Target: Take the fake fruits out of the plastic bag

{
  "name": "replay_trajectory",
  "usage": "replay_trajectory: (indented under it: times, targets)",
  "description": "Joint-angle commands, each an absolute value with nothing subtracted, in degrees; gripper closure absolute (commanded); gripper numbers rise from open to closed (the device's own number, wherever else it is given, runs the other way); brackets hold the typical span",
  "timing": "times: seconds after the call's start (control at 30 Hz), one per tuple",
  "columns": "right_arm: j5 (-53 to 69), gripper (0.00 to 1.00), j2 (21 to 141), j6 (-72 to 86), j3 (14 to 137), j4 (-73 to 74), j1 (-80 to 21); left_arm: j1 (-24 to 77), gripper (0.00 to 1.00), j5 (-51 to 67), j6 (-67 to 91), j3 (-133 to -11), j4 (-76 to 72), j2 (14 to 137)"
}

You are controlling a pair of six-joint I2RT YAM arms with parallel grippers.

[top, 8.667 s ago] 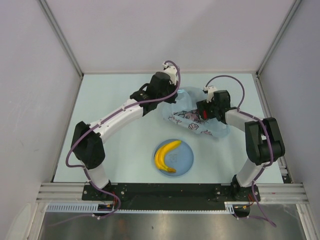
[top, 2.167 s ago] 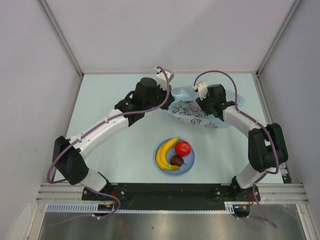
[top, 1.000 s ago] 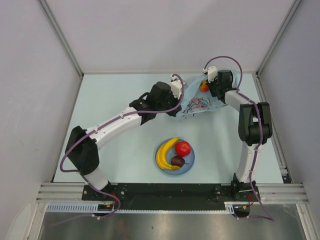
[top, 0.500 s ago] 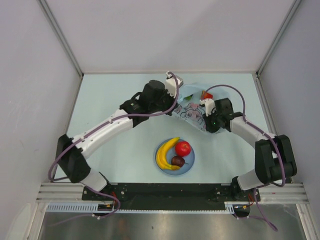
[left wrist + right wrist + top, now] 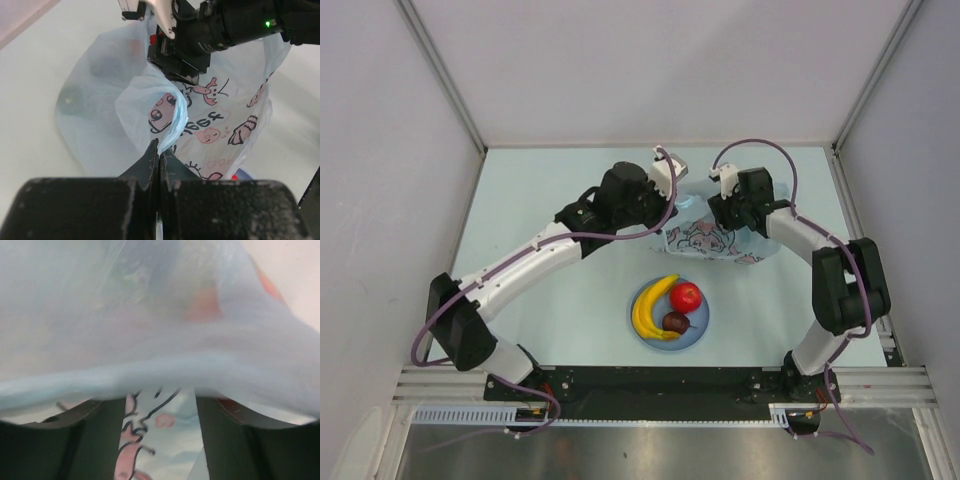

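Note:
The light-blue plastic bag (image 5: 720,240) lies at the back of the table, between my two grippers. My left gripper (image 5: 670,197) is shut on a bunched edge of the bag (image 5: 172,112), with the jaws pressed together on the film (image 5: 160,146). My right gripper (image 5: 722,208) is at the bag's far side and shows in the left wrist view (image 5: 175,47). Its fingers (image 5: 95,440) stand apart with bag film across them. An orange-red fruit (image 5: 202,305) and a dark fruit (image 5: 100,65) show faintly through the film. A banana (image 5: 650,305), a red fruit (image 5: 686,296) and a dark fruit (image 5: 674,321) lie on the plate.
The round blue plate (image 5: 698,326) sits in front of the bag, near the table's middle. Grey walls close the table on the left, right and back. Both arms reach over the back half.
My right gripper has risen a little over the bag. The bag has shifted, and the red and green fruits seen at its back edge half a second ago no longer show from above.

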State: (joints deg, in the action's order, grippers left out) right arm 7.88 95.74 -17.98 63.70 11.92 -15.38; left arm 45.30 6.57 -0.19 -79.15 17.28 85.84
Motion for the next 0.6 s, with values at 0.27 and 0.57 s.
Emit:
replay_trajectory:
  times: [0.27,0.57]
  targets:
    - [-6.23,0.04,109.86,-16.79,74.96,-1.58,-15.03,45.53,1.0,5.89,-2.72,-79.8,15.73,87.19]
    - [-13.36,0.05,122.86,-17.32,86.91,-7.64,-11.78,45.44,1.0,8.0,-3.6,-79.72,17.75,87.71]
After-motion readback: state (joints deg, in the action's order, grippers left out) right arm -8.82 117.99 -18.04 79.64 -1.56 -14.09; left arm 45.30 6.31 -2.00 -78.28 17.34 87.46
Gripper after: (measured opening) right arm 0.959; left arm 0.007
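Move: A red fruit in the bag lies about 10 cm straight ahead of the right hand and some 5 cm below. A green fruit, also inside, lies about 9 cm ahead and 10 cm to the left. The blue plate is well behind, roughly 20 cm back and 16 cm left on the table. From the left hand, which already pinches the bag's rim, the red fruit is about 20 cm ahead, 15 cm right and 22 cm below. Forward and deeper into the bag, the right hand reaches about 12 cm towards the red fruit, edging right and sinking some 3 cm while its half-open fingers spread fully. It turns roughly 15 degrees clockwise, tips lifting a little. The left hand keeps the rim pinched and lowers it about 2 cm. ##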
